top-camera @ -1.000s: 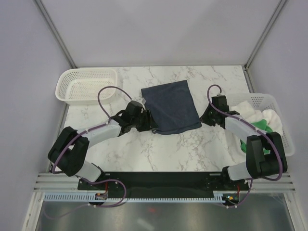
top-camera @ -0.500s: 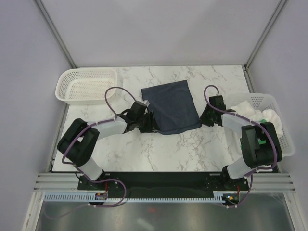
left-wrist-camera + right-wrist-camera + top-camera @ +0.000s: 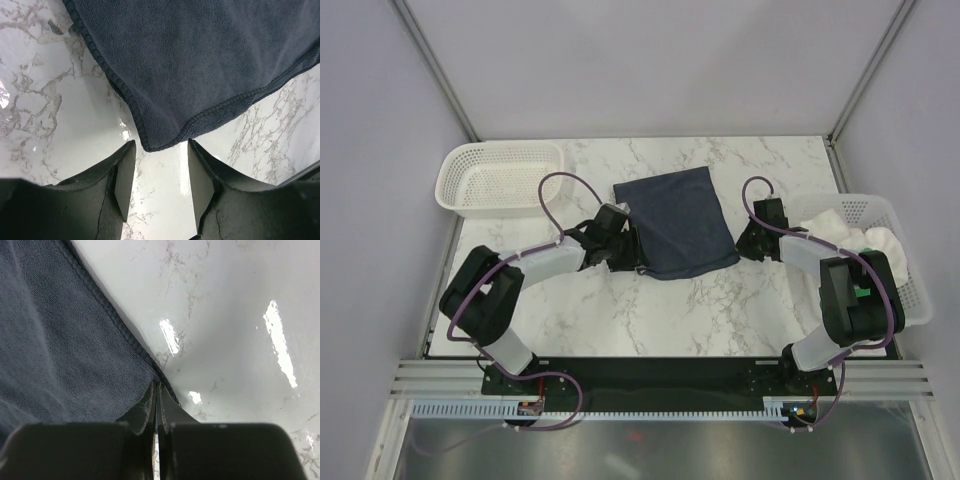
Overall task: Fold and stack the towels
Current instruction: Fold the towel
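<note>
A dark navy towel [image 3: 675, 220] lies flat mid-table. My left gripper [image 3: 638, 262] is open at its near-left corner; in the left wrist view the corner of the navy towel [image 3: 200, 60] sits just ahead of the left gripper [image 3: 161, 145], not between the fingers. My right gripper [image 3: 742, 245] is at the near-right corner. The right wrist view shows the right gripper [image 3: 156, 386] shut, its tips empty beside the hem of the navy towel [image 3: 60, 350]. A white towel [image 3: 825, 222] and a green towel [image 3: 865, 258] lie bunched in the right basket [image 3: 912, 275].
A white mesh basket [image 3: 455, 185] with nothing in it stands at the back left. Grey walls close in the marble table [image 3: 700, 310] on three sides. The right basket overhangs the table's right edge beside my right arm.
My right gripper has closed beside the towel's near-right hem. The left arm has lowered a little, its open gripper still at the near-left corner. The towel has not moved.
</note>
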Available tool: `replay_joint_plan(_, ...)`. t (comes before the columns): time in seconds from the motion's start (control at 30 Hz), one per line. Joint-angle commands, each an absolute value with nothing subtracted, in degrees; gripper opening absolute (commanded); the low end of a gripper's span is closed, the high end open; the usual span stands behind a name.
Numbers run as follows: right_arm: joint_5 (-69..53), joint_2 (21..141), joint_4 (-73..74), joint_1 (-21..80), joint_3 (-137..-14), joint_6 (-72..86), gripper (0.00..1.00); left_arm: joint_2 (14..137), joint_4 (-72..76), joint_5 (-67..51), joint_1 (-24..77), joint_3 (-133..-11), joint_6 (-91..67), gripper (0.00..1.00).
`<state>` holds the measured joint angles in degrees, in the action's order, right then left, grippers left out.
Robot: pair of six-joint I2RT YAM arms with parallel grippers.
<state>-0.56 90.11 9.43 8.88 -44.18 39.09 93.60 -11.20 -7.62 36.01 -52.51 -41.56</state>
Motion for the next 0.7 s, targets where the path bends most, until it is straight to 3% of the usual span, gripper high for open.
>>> replay_joint_plan(0.0,0.6,90.4,7.4,9.0,-45.8,38.3,0.03,94.0,-12.7,-5.4,36.7,-54.5,-39.7,0.53)
replay_joint_plan(0.23,0.4,89.3,7.3,9.1,-45.8,38.2,0.00,94.6,-12.7,-5.4,37.1,-55.2,-39.7,0.53)
replay_joint_plan(0.27,0.2,89.1,7.4,9.1,-45.9,38.2,0.00,94.7,-11.1,-5.3,37.1,-55.6,-40.2,0.36)
replay_joint_plan(0.47,0.1,88.9,7.5,9.1,-46.1,37.9,0.00,96.1,-11.9,-5.2,37.1,-56.9,-40.4,0.16)
replay_joint_plan(0.67,0.1,88.2,7.4,9.1,-46.2,37.8,0.00,96.0,-13.8,-4.4,37.1,-57.7,-40.3,0.02)
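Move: The towel's near-left corner lies between and just beyond the left hand's open fingertips, about 1 cm ahead and 1 cm below. Of the towel's other corners, the near-right one is roughly 20 cm to this hand's right and 2 cm farther out, and the far-left one about 17 cm ahead and 5 cm to its left. From the right hand, already shut on the near-right corner, the near-left corner is some 20 cm left and 3 cm back. The towel's near-left corner is pinched by the left hand: from about half open, the fingers close almost fully on its upper layer. The hand nearly stays in place, easing back slightly, then about 1 cm forward as the fingers shut, hardly turning. The right hand stays still and keeps its pinch on the near-right corner. ##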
